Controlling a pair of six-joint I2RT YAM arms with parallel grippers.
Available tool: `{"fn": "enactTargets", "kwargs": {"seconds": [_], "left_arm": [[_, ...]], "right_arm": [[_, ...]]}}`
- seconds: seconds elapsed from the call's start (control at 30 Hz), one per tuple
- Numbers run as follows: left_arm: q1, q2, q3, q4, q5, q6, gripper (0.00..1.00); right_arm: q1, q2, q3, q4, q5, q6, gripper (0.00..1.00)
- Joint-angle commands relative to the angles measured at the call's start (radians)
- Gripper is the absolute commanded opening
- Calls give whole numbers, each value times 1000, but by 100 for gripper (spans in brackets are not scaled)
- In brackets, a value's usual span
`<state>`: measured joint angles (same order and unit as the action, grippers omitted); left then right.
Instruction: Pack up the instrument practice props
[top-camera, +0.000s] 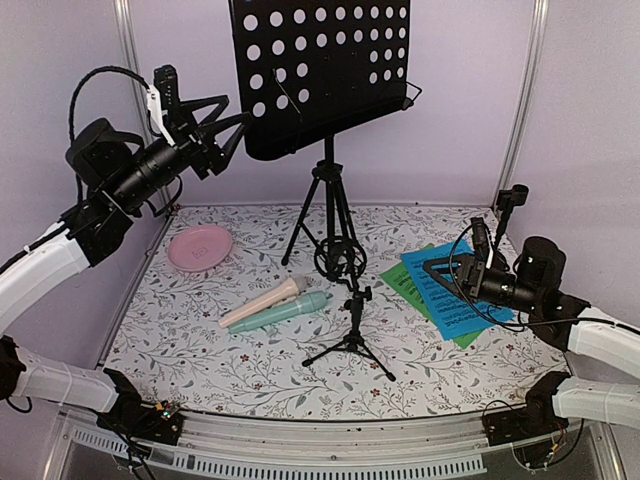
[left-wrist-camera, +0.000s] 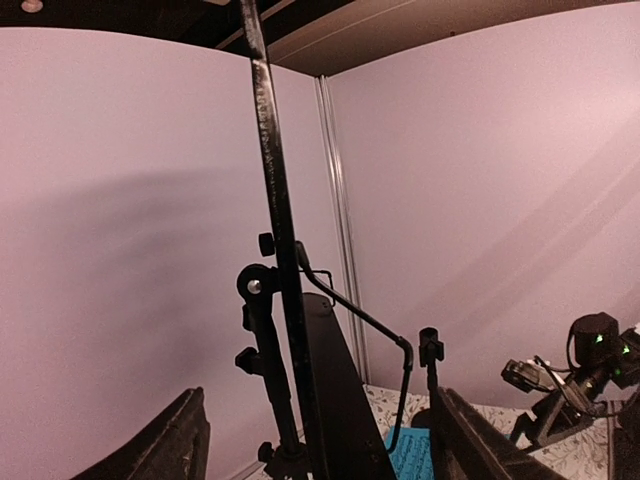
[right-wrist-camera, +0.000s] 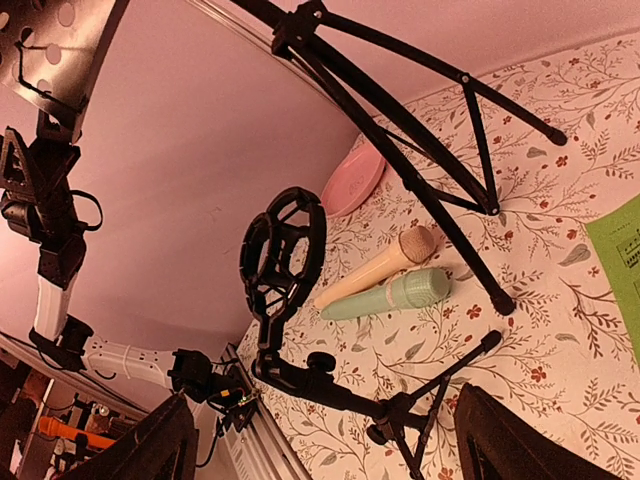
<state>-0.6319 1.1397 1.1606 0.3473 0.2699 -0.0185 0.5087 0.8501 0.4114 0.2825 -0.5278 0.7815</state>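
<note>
The black perforated music rack (top-camera: 310, 125) stands on its tripod legs (top-camera: 325, 215) at the back centre. My left gripper (top-camera: 238, 125) is raised at the rack's left edge and open; in the left wrist view that edge (left-wrist-camera: 275, 200) runs up between the fingers (left-wrist-camera: 160, 445) with a gap on each side. The beige microphone (top-camera: 262, 302) and the mint microphone (top-camera: 285, 312) lie side by side on the table. A small black microphone tripod (top-camera: 350, 320) with a ring mount stands beside them. My right gripper (top-camera: 435, 268) hangs open over the blue music sheet (top-camera: 450, 295), which lies on the green one (top-camera: 400, 280).
A pink plate (top-camera: 200, 247) lies at the back left. A second small black tripod (top-camera: 512, 200) stands against the right wall. Lilac walls close the table on three sides. In the right wrist view the small tripod (right-wrist-camera: 330, 375) lies ahead of the open gripper (right-wrist-camera: 330, 450).
</note>
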Motion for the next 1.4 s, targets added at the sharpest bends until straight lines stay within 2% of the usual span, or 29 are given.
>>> {"fn": "enactTargets", "kwargs": {"seconds": [0.0,0.23,0.4,0.57,0.77,0.9,1.03,1.2,1.37], "left_arm": [[-3,-18,-11,35,4,-9,75],[-3,1,-5,39,25,-14,62],[-3,19,8,34,50,-17,51],[-3,39,22,23,63,-17,45],[-3,47,30,10,70,-12,39],[-3,31,37,-8,84,2,39],[-3,16,26,-1,72,0,39],[-2,3,15,11,55,-3,34],[-3,-11,4,21,50,-6,32]], "right_arm": [[45,15,103,-59,28,-121,91],[146,107,279,-86,143,-320,89],[250,182,383,-78,306,-453,89],[341,316,508,-72,431,-564,89],[364,462,632,-16,485,-643,88],[366,517,684,13,434,-696,88],[366,552,718,53,304,-785,89],[367,640,828,25,463,-809,91],[364,739,947,-3,628,-818,88]]}}
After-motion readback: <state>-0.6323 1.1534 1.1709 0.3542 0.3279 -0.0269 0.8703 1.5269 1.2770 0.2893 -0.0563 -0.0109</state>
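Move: The lower lip of the bare music stand desk has its middle about 17 cm ahead, 18 cm left and 20 cm above my right hand. The blue sheet lies some 12 cm ahead and 13 cm right, 22 cm below that hand; the small ring stand is about 13 cm left, 3 cm back and 11 cm lower. From my left hand, the desk's left edge is about 3 cm ahead and 3 cm right, level with it. I swing my empty right hand, fingers wide, about 16 cm left and as far up, away from the sheets and towards the underside of the desk's lip, drifting some 9 cm forward mainly late on. The wrist rolls roughly 50 degrees, counter-clockwise seen from behind it. My left hand stays by the desk's left edge, closing from about three-quarters to a third open. ##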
